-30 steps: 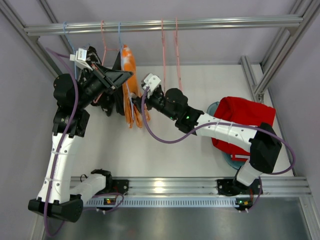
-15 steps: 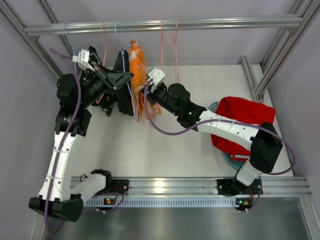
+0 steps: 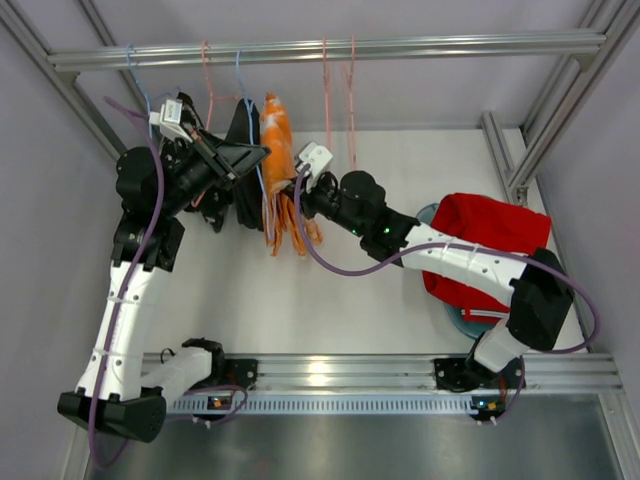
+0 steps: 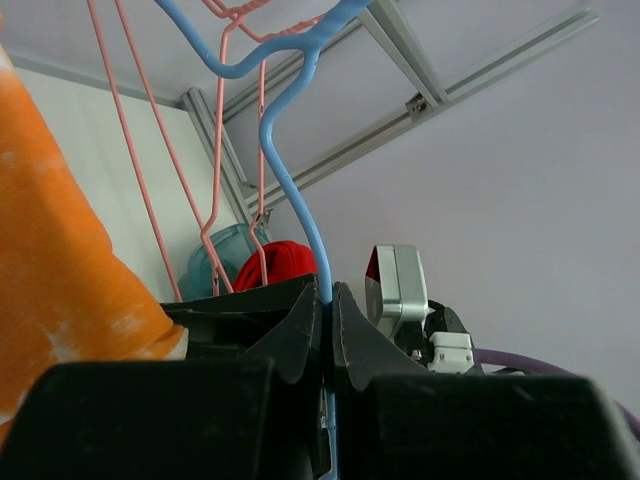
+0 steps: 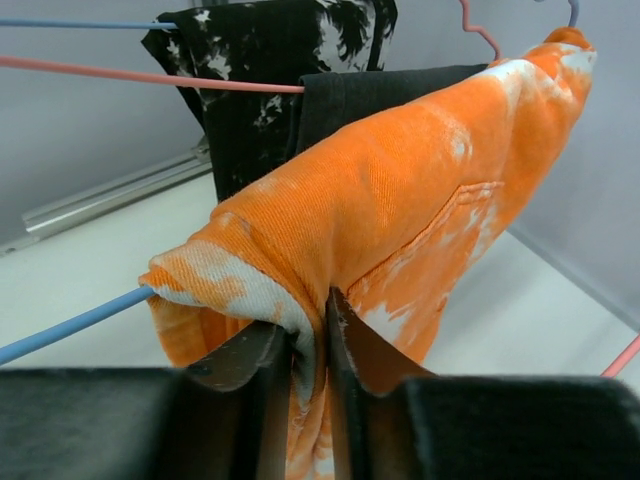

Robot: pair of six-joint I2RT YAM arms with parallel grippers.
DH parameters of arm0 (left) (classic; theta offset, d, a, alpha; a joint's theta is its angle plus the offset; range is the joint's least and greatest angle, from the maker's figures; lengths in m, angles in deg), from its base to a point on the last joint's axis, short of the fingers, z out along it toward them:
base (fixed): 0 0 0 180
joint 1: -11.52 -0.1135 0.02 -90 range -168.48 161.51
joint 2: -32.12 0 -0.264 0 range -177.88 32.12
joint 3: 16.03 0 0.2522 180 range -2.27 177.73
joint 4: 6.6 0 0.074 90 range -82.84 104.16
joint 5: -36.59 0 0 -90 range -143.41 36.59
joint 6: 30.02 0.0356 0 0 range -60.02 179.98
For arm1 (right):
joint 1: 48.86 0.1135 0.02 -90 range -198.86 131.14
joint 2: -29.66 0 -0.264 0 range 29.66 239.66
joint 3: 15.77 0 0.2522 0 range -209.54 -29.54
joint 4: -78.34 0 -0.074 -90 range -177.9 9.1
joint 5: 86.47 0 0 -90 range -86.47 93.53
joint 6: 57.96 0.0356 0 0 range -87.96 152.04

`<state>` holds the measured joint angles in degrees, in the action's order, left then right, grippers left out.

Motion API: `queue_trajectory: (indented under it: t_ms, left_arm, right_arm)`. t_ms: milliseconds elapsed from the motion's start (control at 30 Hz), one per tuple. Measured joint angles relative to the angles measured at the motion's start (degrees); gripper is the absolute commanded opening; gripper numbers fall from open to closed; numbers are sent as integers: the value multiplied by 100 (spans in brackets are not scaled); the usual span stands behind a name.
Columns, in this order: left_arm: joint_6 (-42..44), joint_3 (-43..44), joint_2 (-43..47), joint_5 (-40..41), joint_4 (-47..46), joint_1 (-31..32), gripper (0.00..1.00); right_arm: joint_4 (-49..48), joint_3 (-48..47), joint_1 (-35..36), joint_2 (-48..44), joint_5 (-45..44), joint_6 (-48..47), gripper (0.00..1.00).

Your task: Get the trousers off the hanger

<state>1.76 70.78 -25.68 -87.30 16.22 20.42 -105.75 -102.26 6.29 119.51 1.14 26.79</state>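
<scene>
The orange trousers [image 3: 276, 140] with white markings hang over the bar of a blue hanger [image 3: 238, 75] under the top rail. My right gripper [image 3: 292, 196] is shut on a fold of their cloth at the bar end [image 5: 309, 318]; the orange trousers [image 5: 420, 190] fill the right wrist view. My left gripper [image 3: 260, 153] is shut on the blue hanger's wire [image 4: 290, 190], with the gripper [image 4: 328, 302] pinching it between the jaws. A red pair of trousers [image 3: 487, 232] lies heaped at the right.
Black garments [image 5: 265, 70] hang just behind the orange pair. Pink hangers [image 3: 328, 100] dangle from the rail [image 3: 400, 45]. A teal bowl [image 3: 428, 215] sits under the red heap. Frame posts stand at the back corners.
My right gripper went from open to shut on the orange cloth and shifted slightly away from the rail. The orange trousers swung a little to the right. The left gripper kept hold of the hanger.
</scene>
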Motion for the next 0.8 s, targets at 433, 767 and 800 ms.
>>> queue_trajectory:
  t_ms: [433,767,800]
  left_arm:
    - [-37,2,-120,7,4,-2,0]
    - [-48,22,-199,33,2,-2,0]
    - [-48,24,-199,33,4,-2,0]
  right_arm:
    - [13,-2,236,0,-79,175,53]
    - [-20,-164,437,214,-621,76,57]
    - [-31,-208,437,260,-693,66,57]
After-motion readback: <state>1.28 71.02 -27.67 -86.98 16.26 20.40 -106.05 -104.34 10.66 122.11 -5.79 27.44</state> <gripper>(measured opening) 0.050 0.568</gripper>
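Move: My right fingertips pinch the near edge of the orange trousers. Their middle lies about 6 cm ahead, 1 cm left and 4 cm below; the blue hanger's near bar is some 3 cm back and 3 cm left. The dark trousers hang roughly 8 cm ahead and 7 cm left of this hand, an empty pink hanger 10 cm ahead and 7 cm right. From my left hand, the orange trousers are about 4 cm ahead, 2 cm right and 15 cm below. I open my right fingers about halfway to let go of the orange cloth, easing the hand about 2 cm back and just under 2 cm left towards the near bar. Then I come forward again by about 1 cm, still level and pointing forward-left with the jaws apart around the fold. My left hand keeps its pinch on the blue hanger's wire, edging forward and slightly down. ##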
